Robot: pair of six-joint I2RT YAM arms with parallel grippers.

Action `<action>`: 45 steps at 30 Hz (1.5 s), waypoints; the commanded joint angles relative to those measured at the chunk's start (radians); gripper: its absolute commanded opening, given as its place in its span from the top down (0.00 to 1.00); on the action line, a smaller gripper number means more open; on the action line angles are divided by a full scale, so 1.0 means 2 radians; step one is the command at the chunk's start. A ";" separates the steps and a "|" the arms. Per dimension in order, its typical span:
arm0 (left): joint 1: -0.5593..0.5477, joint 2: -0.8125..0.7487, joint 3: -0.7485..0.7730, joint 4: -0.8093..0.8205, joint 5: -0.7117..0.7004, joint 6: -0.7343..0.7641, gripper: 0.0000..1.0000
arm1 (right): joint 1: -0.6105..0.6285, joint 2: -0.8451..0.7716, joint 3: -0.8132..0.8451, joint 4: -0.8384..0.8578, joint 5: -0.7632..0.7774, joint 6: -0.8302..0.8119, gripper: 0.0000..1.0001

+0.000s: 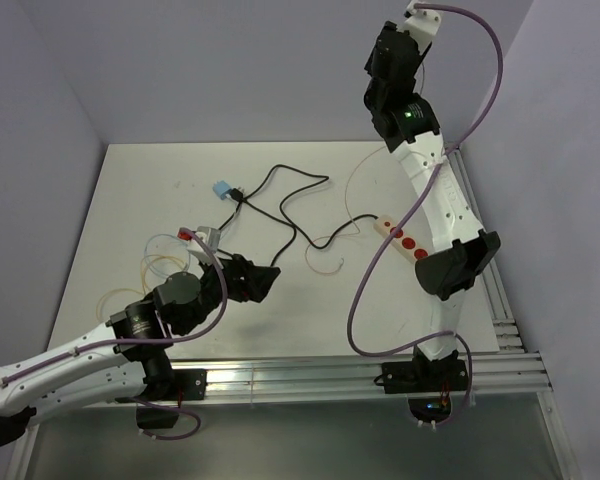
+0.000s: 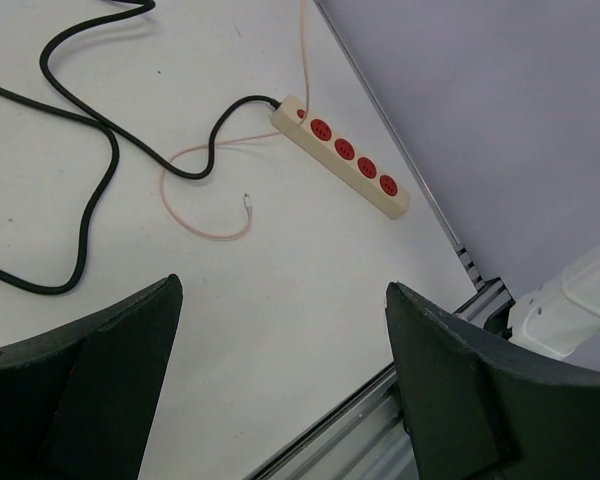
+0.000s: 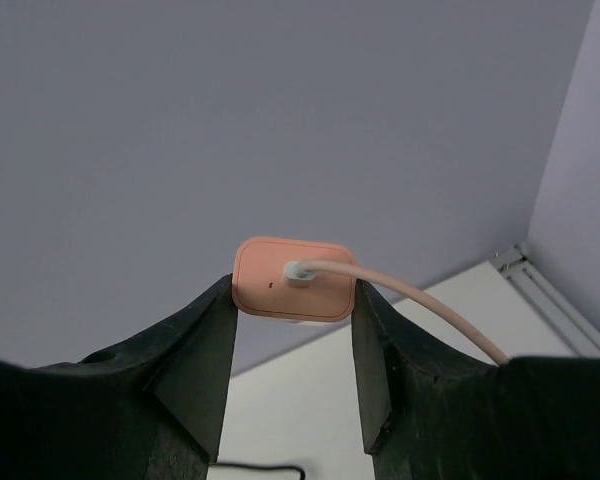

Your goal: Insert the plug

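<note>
My right gripper (image 3: 293, 284) is shut on a pink square plug (image 3: 270, 272), gripping its two sides, held high in the air facing the back wall. A pink cable (image 3: 420, 305) leaves the plug's face to the right. In the top view the right gripper (image 1: 388, 75) is raised far above the table and the plug is hidden. The beige power strip (image 1: 402, 238) with red sockets lies on the table at the right, also in the left wrist view (image 2: 345, 155). My left gripper (image 1: 265, 282) is open and empty, well above the table (image 2: 283, 285).
A black cable (image 1: 280, 205) winds across the table's middle to a blue adapter (image 1: 221, 189). Thin pink cable loops (image 2: 205, 225) lie near the strip. Small parts and clear wires (image 1: 185, 245) sit by the left arm. An aluminium rail (image 1: 330, 375) runs along the front edge.
</note>
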 commanded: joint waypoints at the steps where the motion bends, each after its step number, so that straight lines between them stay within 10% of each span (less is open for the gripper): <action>1: 0.007 -0.014 -0.001 0.011 0.015 0.008 0.12 | -0.016 0.021 0.022 0.097 0.053 -0.049 1.00; 21: 0.016 -0.054 -0.002 -0.016 0.074 0.007 0.12 | -0.032 -0.019 -0.252 -0.215 0.032 0.319 1.00; 29: 0.017 -0.045 -0.005 -0.015 0.095 -0.002 0.13 | -0.024 -0.152 -0.477 -0.169 -0.007 0.376 1.00; 45: 0.019 -0.040 -0.006 -0.009 0.095 0.008 0.13 | -0.002 -0.161 -0.574 -0.139 0.063 0.393 1.00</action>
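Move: The power strip, where the plug held in the right hand is being taken, lies on the table some 45 cm below that hand, with its middle about 12 cm back and 10 cm to the right. The black cord enters the strip's far-left end nearly straight under the hand, and the plug cord's loose end lies about 16 cm back and 10 cm left. From the left hand the strip is about 23 cm ahead, 39 cm right and 24 cm lower. The orange plug, still pinched in the right fingers, swings a few centimetres forward at first, then plunges and draws back towards the power strip, ending about 37 cm lower, 18 cm farther back and 5 cm to the right. Meanwhile the wrist tips the fingers some 45 degrees down and turns them clockwise. The open, empty left hand eases back a little. ##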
